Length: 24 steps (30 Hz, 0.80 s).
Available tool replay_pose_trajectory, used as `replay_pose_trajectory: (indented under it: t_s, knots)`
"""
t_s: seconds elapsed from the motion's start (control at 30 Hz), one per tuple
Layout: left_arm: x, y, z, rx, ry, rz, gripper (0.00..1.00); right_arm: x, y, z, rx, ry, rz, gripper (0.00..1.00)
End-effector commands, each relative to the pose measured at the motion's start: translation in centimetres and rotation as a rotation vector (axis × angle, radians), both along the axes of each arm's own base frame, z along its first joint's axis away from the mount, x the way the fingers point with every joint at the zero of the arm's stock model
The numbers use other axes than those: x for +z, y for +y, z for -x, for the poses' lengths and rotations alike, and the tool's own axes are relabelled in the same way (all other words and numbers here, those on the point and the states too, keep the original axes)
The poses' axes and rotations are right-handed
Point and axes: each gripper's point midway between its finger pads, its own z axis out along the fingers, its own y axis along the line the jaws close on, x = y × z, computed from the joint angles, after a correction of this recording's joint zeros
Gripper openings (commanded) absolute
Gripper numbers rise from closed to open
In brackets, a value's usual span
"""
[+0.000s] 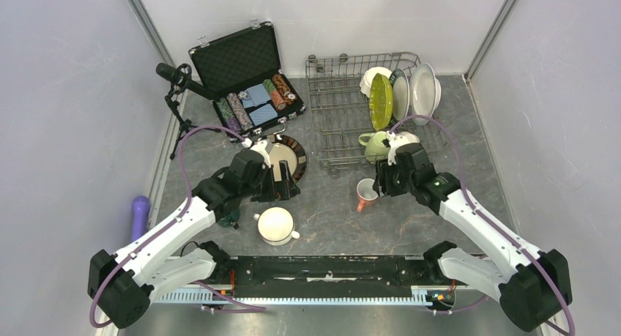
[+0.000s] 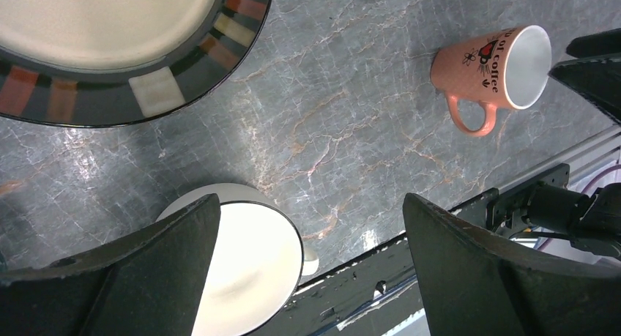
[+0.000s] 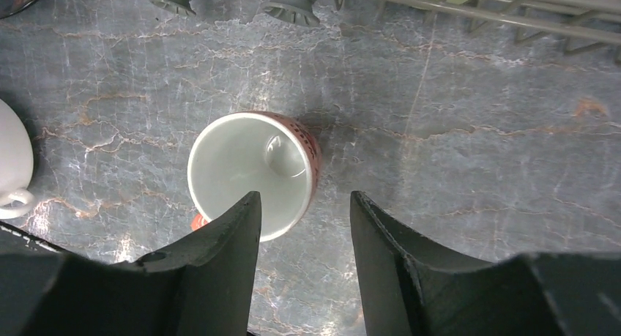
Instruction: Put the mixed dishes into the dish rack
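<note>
The grey wire dish rack (image 1: 333,109) stands at the back with a lime-green plate (image 1: 380,102), white plates (image 1: 421,91) and a light-green mug (image 1: 375,144) in it. On the table in front of it, a salmon-pink mug (image 1: 365,195) (image 3: 249,171) stands mouth up. My right gripper (image 1: 381,184) (image 3: 302,200) hovers over its rim, jaws partly apart, holding nothing. My left gripper (image 1: 282,184) (image 2: 311,204) is wide open and empty, between the brown-rimmed plate (image 1: 293,160) (image 2: 146,94) and a white mug (image 1: 277,225) (image 2: 249,270).
An open black case (image 1: 234,61) with poker chips sits at the back left beside a microphone stand (image 1: 176,80). A purple object (image 1: 139,208) lies at the left edge. The rack's front rail (image 3: 476,12) is just beyond the pink mug.
</note>
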Motion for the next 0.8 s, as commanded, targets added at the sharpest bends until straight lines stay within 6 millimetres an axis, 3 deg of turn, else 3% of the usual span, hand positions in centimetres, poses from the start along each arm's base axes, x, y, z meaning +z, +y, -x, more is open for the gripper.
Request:
replay_pose_trajectory:
  t_s: [0.0,0.17,0.43,0.47,0.53,0.63,0.77]
  knots:
    - [1.2,-0.8,-0.4,-0.013,-0.040,0.053,1.00,0.2,1.5,-1.2,0.007,-0.020,-0.064,0.53]
    - [1.0,-0.8,-0.3,-0.005,-0.040,0.066,1.00,-1.4,1.6,-1.0,0.022,0.026,-0.041,0.50]
    - [1.0,-1.2,-0.2,-0.023,-0.031,0.078,1.00,-3.3,1.2,-0.1,0.033,0.072,-0.012,0.35]
    - [1.0,-1.3,-0.2,-0.028,-0.029,0.081,1.00,-3.5,1.1,0.0,0.034,0.078,-0.005,0.31]
    - [1.1,-1.6,0.0,-0.045,-0.024,0.091,1.00,-3.6,1.0,0.1,0.040,0.088,0.004,0.03]
    - [1.3,-2.4,0.3,-0.084,-0.016,0.120,1.00,-2.0,1.5,-0.3,0.065,0.050,-0.023,0.00]
    - [2.6,-3.6,0.5,-0.110,0.000,0.187,1.00,2.7,4.0,-0.7,0.165,-0.078,-0.162,0.00]
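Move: The right hand, half open above the pink mug's right rim, has the mug's middle about 4 cm to its left, 2 cm back and 7 cm below. In the rack, the green mug stands some 12 cm ahead and 1 cm left of this hand, the white cup about 14 cm ahead and 10 cm right, both roughly 5 cm lower. From the left hand the pink mug lies about 27 cm right, 3 cm back and 9 cm below. Sinking about 4 cm, the right hand brings one finger down inside the pink mug and the other outside its right wall, drifting about a centimetre left and tipping its fingers slightly more downward. Near the bottom the half-open fingers close fully and pinch the thin wall at the rim, then the hand starts to ease upward. ##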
